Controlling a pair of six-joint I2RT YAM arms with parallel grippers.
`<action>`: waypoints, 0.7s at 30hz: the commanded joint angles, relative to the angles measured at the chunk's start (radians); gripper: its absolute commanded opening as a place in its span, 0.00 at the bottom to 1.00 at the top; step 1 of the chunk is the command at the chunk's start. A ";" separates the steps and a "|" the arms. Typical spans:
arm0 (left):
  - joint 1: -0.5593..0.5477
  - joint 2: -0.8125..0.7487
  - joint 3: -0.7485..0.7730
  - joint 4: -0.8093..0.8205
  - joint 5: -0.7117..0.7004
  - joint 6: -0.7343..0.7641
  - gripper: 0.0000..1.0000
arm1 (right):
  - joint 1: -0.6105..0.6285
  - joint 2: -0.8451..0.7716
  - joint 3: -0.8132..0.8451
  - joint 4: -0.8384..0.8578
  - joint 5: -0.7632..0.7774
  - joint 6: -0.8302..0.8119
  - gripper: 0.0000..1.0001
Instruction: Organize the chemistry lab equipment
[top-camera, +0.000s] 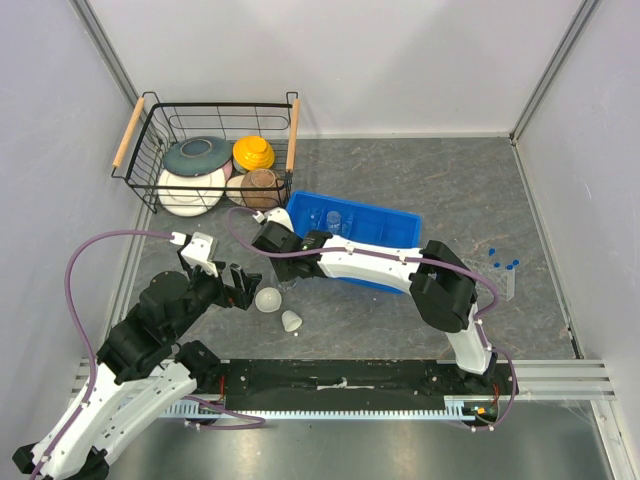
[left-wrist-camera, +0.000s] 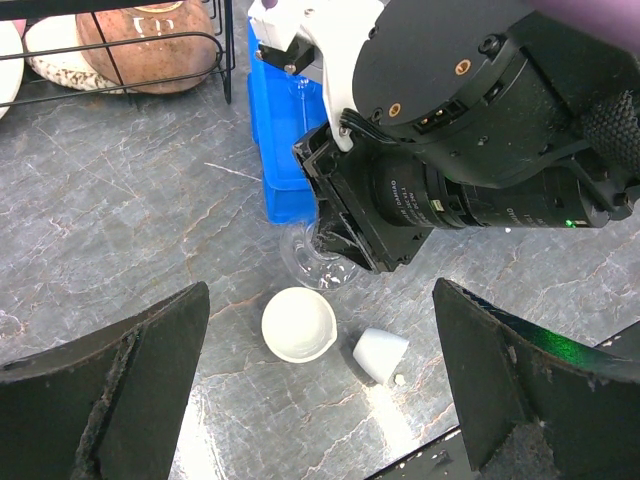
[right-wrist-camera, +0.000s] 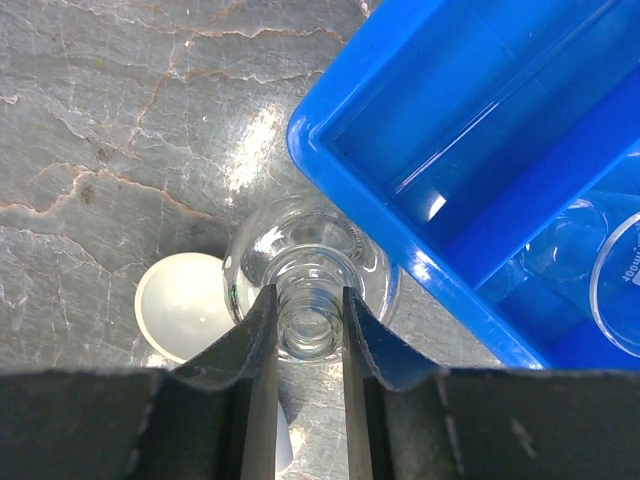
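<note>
A clear round-bottom flask (right-wrist-camera: 300, 262) stands on the table just outside the corner of the blue bin (right-wrist-camera: 480, 150). My right gripper (right-wrist-camera: 308, 320) is shut on the flask's neck, both pads touching the glass. In the left wrist view the same flask (left-wrist-camera: 315, 262) shows under the right wrist. A small white crucible (left-wrist-camera: 298, 325) stands upright next to it, and a second white cup (left-wrist-camera: 380, 352) lies tipped on its side. My left gripper (left-wrist-camera: 320, 400) hangs open above these two white pieces, holding nothing. Clear beakers (right-wrist-camera: 565, 240) sit inside the bin.
A wire basket (top-camera: 215, 150) with coloured bowls and plates stands at the back left. A clear rack with blue-capped tubes (top-camera: 503, 275) is at the right. The right arm stretches across the blue bin (top-camera: 400, 225). The left gripper (top-camera: 245, 290) is close to the right gripper (top-camera: 270, 240).
</note>
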 joint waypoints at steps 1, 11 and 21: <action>-0.002 -0.003 -0.001 0.027 -0.015 0.022 1.00 | 0.014 0.003 0.056 -0.017 0.031 -0.001 0.00; -0.002 -0.002 -0.001 0.028 -0.013 0.022 1.00 | 0.042 -0.075 0.051 -0.067 0.075 -0.003 0.00; -0.002 0.001 -0.001 0.027 -0.013 0.021 1.00 | 0.091 -0.241 -0.053 -0.113 0.193 0.020 0.00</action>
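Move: The right hand already grips the upright glass flask by its neck; the blue box's middle lies about 11 cm ahead and 15 cm to the right, some 5 cm lower. The round white cup is roughly 4 cm back and 4 cm left, the tipped white cup about 10 cm back and 2 cm right, both some 7 cm below. From the left hand, the box is around 18 cm ahead, 22 cm right and 19 cm below. Keeping its neck grip, the right hand eases the flask back-right from the box's corner, then lifts about 4 cm. ##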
